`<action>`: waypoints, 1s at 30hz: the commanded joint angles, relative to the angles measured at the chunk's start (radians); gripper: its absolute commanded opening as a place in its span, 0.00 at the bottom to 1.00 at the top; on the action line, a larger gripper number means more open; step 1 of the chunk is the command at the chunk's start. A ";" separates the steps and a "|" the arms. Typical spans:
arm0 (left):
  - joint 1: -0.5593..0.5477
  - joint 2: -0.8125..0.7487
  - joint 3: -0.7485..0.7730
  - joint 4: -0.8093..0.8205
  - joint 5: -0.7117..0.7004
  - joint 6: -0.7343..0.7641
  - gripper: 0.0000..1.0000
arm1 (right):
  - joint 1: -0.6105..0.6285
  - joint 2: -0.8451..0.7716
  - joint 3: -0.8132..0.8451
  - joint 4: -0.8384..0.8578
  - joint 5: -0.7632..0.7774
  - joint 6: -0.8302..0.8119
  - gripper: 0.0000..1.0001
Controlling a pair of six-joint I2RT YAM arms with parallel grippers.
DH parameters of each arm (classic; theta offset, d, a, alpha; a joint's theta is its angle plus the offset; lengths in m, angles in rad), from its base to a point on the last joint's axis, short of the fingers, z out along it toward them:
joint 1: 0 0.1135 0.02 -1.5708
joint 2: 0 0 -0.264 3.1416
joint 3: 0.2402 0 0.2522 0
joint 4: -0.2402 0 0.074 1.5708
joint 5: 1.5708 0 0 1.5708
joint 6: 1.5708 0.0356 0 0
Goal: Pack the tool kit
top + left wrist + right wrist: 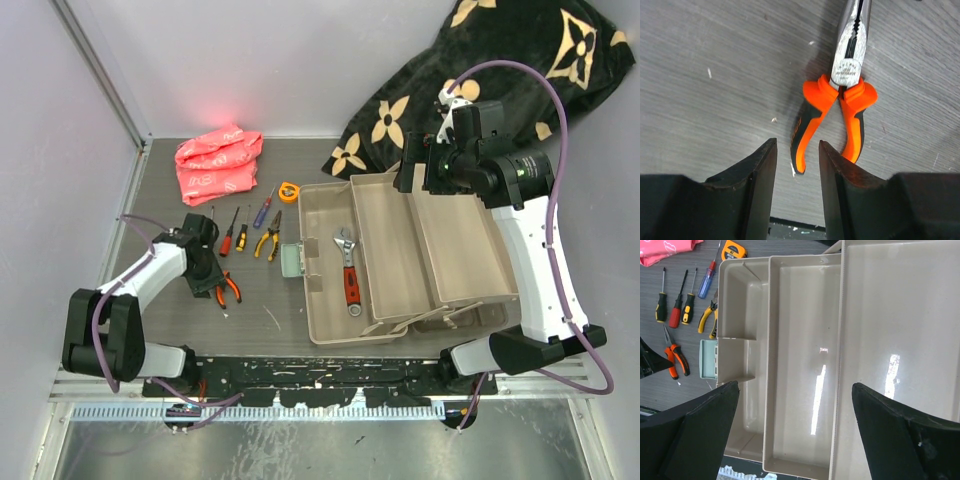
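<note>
The beige toolbox lies open with its trays fanned out, and a red wrench rests in its left compartment. Orange pliers lie on the table left of the box. My left gripper is down at their handles. In the left wrist view the gripper is open, and the tip of one handle of the pliers lies between the fingertips without touching. Yellow pliers, four screwdrivers and an orange tape measure lie further back. My right gripper hangs wide open and empty over the trays.
A crumpled pink cloth lies at the back left of the table. The black flower-patterned blanket is bunched behind the toolbox at the back right. A pale green latch sticks out from the box's left side.
</note>
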 commanded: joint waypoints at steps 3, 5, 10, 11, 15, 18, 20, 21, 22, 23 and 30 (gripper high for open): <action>0.017 0.037 -0.050 0.184 0.029 0.063 0.40 | 0.000 -0.018 0.042 -0.012 -0.009 0.014 1.00; 0.017 0.055 -0.058 0.216 0.033 0.072 0.40 | -0.001 -0.014 0.051 -0.017 -0.010 0.017 1.00; 0.017 0.107 -0.048 0.240 0.048 0.084 0.19 | -0.002 -0.007 0.073 -0.029 -0.009 0.021 1.00; 0.017 0.112 -0.036 0.232 0.053 0.090 0.03 | -0.001 -0.005 0.076 -0.030 -0.007 0.021 1.00; 0.017 0.075 0.053 0.133 0.087 0.112 0.00 | -0.002 -0.006 0.076 -0.030 -0.002 0.015 1.00; 0.017 -0.027 0.139 0.046 0.121 0.112 0.00 | -0.001 -0.009 0.074 -0.024 0.002 0.009 1.00; 0.016 -0.102 0.195 0.015 0.139 0.121 0.00 | -0.001 -0.012 0.072 -0.016 0.006 0.001 1.00; 0.016 -0.129 0.229 0.002 0.144 0.130 0.00 | -0.002 -0.013 0.071 -0.013 0.007 -0.003 1.00; 0.013 -0.149 0.266 -0.013 0.157 0.152 0.00 | -0.002 -0.014 0.069 -0.007 0.008 -0.007 1.00; 0.005 -0.153 0.306 -0.023 0.166 0.166 0.00 | -0.002 -0.014 0.069 -0.003 0.008 -0.011 1.00; -0.244 0.039 0.634 0.023 0.258 0.199 0.00 | -0.002 -0.014 0.062 0.048 -0.001 -0.011 1.00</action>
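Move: The orange-handled pliers lie just beyond and below the left hand, their middle about 4 cm ahead, 3 cm right and 3 cm down, with the handles nearest. The red screwdriver is some 16 cm ahead and 3 cm right, the yellow-handled pliers about 14 cm ahead and 13 cm right. From the right hand, the orange-handled pliers are roughly 49 cm left, 4 cm back and 35 cm below. The left hand sinks slightly, pinches the left orange handle, then lifts about 20 cm, swinging forward and somewhat right. ##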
